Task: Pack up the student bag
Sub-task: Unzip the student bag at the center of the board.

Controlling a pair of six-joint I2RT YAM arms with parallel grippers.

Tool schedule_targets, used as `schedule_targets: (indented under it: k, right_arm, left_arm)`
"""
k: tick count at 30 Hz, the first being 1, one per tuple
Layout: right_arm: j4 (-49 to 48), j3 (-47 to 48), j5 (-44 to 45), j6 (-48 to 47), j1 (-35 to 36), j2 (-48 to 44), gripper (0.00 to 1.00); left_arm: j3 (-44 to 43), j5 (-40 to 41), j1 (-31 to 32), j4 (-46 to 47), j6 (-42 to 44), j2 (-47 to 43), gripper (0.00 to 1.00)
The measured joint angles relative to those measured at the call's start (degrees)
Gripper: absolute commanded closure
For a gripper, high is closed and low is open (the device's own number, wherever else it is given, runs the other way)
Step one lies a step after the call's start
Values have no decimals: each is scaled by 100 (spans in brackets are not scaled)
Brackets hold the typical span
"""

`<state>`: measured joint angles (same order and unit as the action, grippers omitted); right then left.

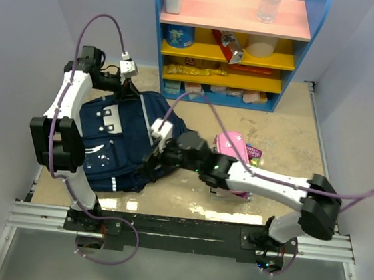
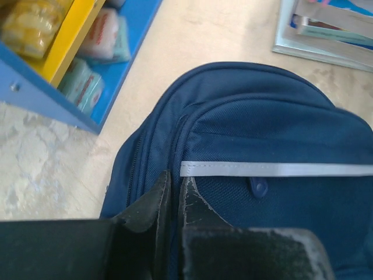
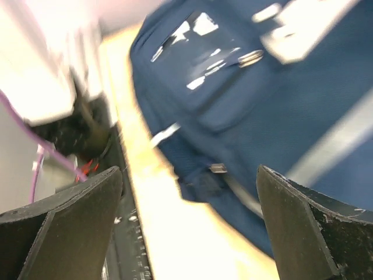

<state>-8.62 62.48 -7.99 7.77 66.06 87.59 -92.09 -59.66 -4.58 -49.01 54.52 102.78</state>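
The student bag (image 1: pixel 117 139), navy blue with white print and pale stripes, lies flat on the table left of centre. My left gripper (image 1: pixel 121 93) is at the bag's far top edge. In the left wrist view it (image 2: pixel 175 178) is shut, its tips pinching a thin strip of the bag's fabric (image 2: pixel 280 134) beside the zip seam. My right gripper (image 1: pixel 150 167) hangs over the bag's near right edge. In the blurred right wrist view it (image 3: pixel 192 192) stands wide open, with nothing between its fingers and the bag (image 3: pixel 245 105) below.
A pink pencil case (image 1: pixel 232 147) lies right of the bag, partly behind my right arm. A blue and yellow shelf (image 1: pixel 230 47) with packets and bottles stands at the back. Books (image 2: pixel 326 29) lie under the pencil case. White walls close both sides.
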Motion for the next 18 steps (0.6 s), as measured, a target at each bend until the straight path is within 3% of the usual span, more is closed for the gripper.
schedule_targets:
  k: [3,7,16,18]
  right_arm:
    - [160,-68,219,146,-590,-688,1]
    - [664,-68,1137,361,-1344,-1351,1]
    - [2859,-157,3217,1180,-1707,-2096,1]
    - [3233,-306,3449,1386,-1751,-2284,1]
  left_arm:
    - [-680,-367,-94,-1226,1128,306,100]
    - [-575,-638,-175,-1945,2083,326,100]
    - [-448,-870,-138,-2527,2664,352,99]
    - [-404,-870,-79,-2527,2675,415,79]
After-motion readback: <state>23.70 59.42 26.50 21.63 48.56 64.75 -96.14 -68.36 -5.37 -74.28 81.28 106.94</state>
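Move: The empty, open right hand has the student bag's middle about 10 cm ahead, 7 cm to its left and some 14 cm below; the pink case lies about 7 cm ahead, 28 cm to its right and 16 cm below. The left hand already pinches the bag by the upper end of its pale strip, with the strip's middle about 8 cm back and 4 cm right, and the bag's middle roughly 15 cm back, level sideways and 10 cm below. Fast to its right, about 23 cm, and forward some 11, the open right hand sweeps away from the bag towards the pink case, first rising about 7 cm, then sinking most of that as it swings clockwise over 50 degrees. The left hand keeps its pinch and draws the bag's edge back about 5 cm, turning slightly clockwise. ##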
